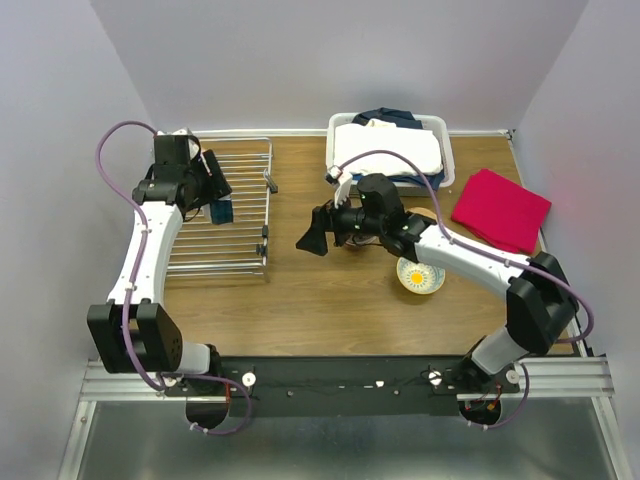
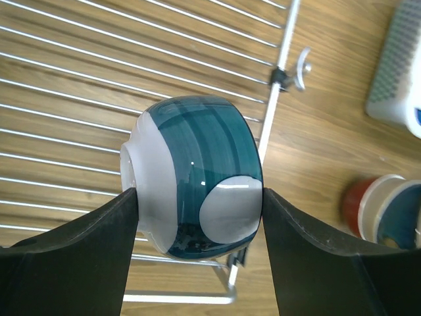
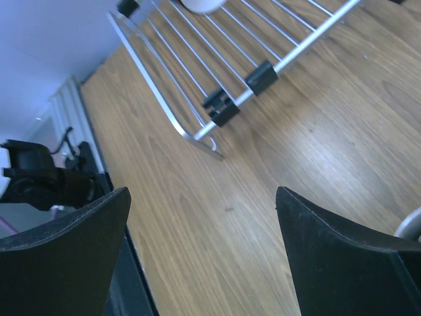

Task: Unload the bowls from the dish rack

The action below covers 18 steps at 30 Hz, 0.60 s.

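A dark blue bowl [image 2: 197, 171] with white patches and a white foot is turned on its side, and my left gripper [image 2: 197, 224] is shut on it, one black finger [image 2: 85, 263] on each side. From above, this bowl [image 1: 221, 210] hangs over the silver wire dish rack [image 1: 240, 160], about midway across. My right gripper [image 1: 312, 238] stands open over bare wood just right of the rack, with nothing between its fingers [image 3: 332, 250]. The rack's corner [image 3: 220, 105] lies ahead of it. A floral bowl [image 1: 420, 276] sits on the table beside the right arm.
A white laundry basket [image 1: 445, 150] with cloth stands at the back. A red cloth [image 1: 500, 208] lies at the right. A red bowl and other bowls [image 2: 381, 210] stand right of the rack in the left wrist view.
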Available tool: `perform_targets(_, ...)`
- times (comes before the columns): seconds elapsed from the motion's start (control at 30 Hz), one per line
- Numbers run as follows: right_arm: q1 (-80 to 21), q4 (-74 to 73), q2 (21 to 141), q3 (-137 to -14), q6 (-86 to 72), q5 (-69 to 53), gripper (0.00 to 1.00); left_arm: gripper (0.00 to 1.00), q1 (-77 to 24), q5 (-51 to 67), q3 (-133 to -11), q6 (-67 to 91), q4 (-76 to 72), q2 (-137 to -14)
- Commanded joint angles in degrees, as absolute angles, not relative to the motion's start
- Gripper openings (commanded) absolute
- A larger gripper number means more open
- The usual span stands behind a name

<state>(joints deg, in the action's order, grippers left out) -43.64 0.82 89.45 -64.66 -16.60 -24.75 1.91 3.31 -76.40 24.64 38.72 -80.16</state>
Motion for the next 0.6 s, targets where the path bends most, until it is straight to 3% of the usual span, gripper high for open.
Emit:
perform_targets(0.0, -42.80, 10.36, 92.28, -66.53, -21.18, -32.33, 0.98, 0.42, 2.20, 13.26, -73.84, 29.34, 33.67, -75.94)
perform_targets(0.57, -42.98, 37.26, 107.66, -72.68, -28.30, -45.70, 0.93, 0.38, -3.51, 20.57, -63.99, 43.24, 26.20, -67.59)
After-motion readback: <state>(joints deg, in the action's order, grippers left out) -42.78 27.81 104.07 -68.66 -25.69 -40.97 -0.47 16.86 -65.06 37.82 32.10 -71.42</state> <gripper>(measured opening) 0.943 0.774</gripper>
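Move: Above the rack, the left hand already holds the blue-and-white bowl; the open right gripper it is taken to waits roughly 20 cm to its right, 5 cm nearer the base and 2 cm lower. From the right hand the bowl lies about 20 cm left, 5 cm ahead and 2 cm up. The rack's right rail is some 10 cm right of the left hand, level with it and 12 cm below; the bowl stack sits 11 cm right of the right hand, 2 cm ahead, 14 cm down. Bringing the two hands together for a handover, the left arm keeps its grip and carries the bowl about 6 cm right and some 3 cm back, rolling its left side down by 20 degrees or so. The right arm reaches left towards the bowl by a similar amount, fingers wide apart, tipping its fingertips up and turning counter-clockwise. ##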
